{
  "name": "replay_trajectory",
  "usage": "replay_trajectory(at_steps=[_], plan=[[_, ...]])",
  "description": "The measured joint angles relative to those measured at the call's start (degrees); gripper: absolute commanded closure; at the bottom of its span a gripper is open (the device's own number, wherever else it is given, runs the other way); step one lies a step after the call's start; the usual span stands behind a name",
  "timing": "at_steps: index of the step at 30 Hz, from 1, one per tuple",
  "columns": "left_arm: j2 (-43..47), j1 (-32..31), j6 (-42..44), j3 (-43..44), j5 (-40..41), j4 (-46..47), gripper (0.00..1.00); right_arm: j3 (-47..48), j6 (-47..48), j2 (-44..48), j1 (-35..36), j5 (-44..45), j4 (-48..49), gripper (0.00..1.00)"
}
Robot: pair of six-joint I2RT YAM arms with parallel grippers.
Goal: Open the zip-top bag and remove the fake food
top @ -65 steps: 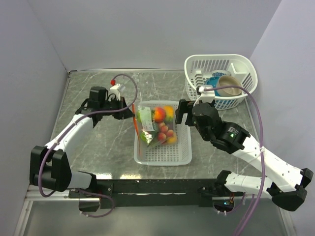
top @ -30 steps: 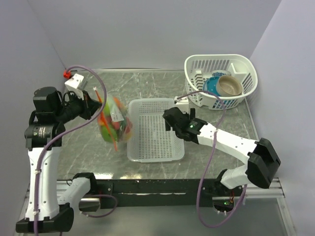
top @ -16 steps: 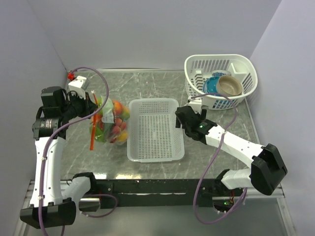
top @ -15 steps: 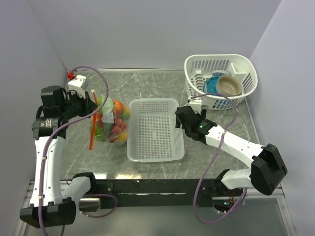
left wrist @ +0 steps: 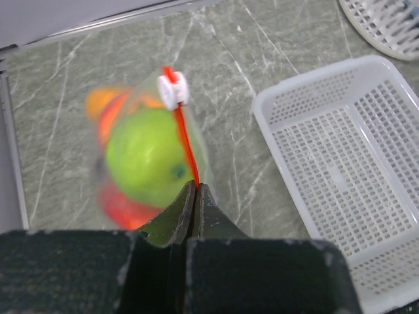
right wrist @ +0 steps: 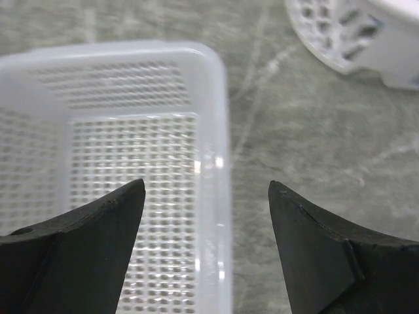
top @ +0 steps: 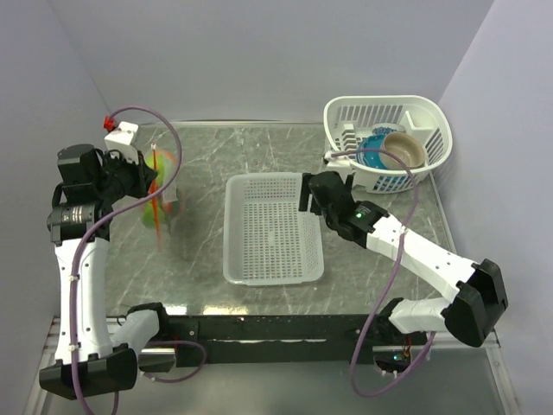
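The zip-top bag (top: 162,197) hangs blurred in the air left of the tray, above the table. My left gripper (top: 147,180) is shut on its orange-red zip strip (left wrist: 186,147), whose white slider (left wrist: 173,91) sits at the far end. The fake food shows through the plastic: a green fruit (left wrist: 145,160) with orange and red pieces around it. My right gripper (top: 304,195) is open at the far right corner of the tray. Its fingers straddle the tray's right rim (right wrist: 220,150) without touching it, and nothing is held by the right gripper (right wrist: 206,191).
A white slotted tray (top: 272,259) lies mid-table with nothing in it. A white basket (top: 389,121) at the back right holds a blue bowl (top: 373,145) and a beige bowl (top: 404,151). Grey walls stand close on the left and right.
My left gripper has swung the bag farther left, away from the tray, and the bag is still swinging. My right gripper has moved toward the tray's far right corner and its jaws have narrowed a little.
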State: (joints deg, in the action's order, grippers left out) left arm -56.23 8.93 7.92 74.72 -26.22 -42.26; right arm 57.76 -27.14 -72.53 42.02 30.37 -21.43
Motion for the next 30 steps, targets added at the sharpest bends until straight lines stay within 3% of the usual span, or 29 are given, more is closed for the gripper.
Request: replay_trajectory(at_steps=[8, 13, 17, 22, 27, 30], plan=[[-0.57, 0.04, 12.48, -5.27, -8.52, -7.87, 0.95, 9.25, 9.14, -5.92, 3.61, -11.17, 6.4, 0.17], [0.83, 0.04, 21.14, -11.91, -9.29, -10.71, 0.92, 9.9, 18.73, -6.6, 3.61, -19.23, 12.26, 0.21], [1.99, 0.04, 25.7, -11.72, -9.05, -12.35, 0.85, 8.11, 25.94, -6.34, 3.61, -25.57, 21.94, 0.21], [-4.13, 0.04, 29.88, 1.09, -12.17, -19.26, 0.66, 2.69, 30.97, -6.29, 3.61, -35.69, 34.91, 0.2], [-11.89, 0.04, 34.8, 18.43, -19.37, -27.04, 0.59, 1.9, 32.63, -6.88, 3.61, -44.22, 41.44, 0.2], [-13.16, 0.04, 37.24, 21.31, -21.62, -29.16, 0.58, 1.9, 33.11, -6.88, 3.61, -47.67, 44.13, 0.2]])
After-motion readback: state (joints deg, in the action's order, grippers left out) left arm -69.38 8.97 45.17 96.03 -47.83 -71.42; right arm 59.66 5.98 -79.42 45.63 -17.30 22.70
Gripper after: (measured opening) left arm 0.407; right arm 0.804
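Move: The bag of fake food hangs by its red strip from my closed left fingers, its middle some 12 cm below them and about 3 cm back. From the same hand the white tray is about 26 cm right, 5 cm back and 29 cm down. From my right hand the bag is about 38 cm left and 3 cm back, near its height; the tray is 12 cm left, 9 cm back and 14 cm down, the laundry basket 17 cm right, 15 cm ahead and 9 cm down. I lower the bag about 10 cm and a little back with my left hand to stand it beside the tray, then open those fingers partway, let go of the red strip and rise about 12 cm, turning clockwise. My open right hand, touching nothing, sweeps some 18 cm left and 12 cm up over the tray towards the bag, swinging counter-clockwise and levelling out from its downward tilt. ##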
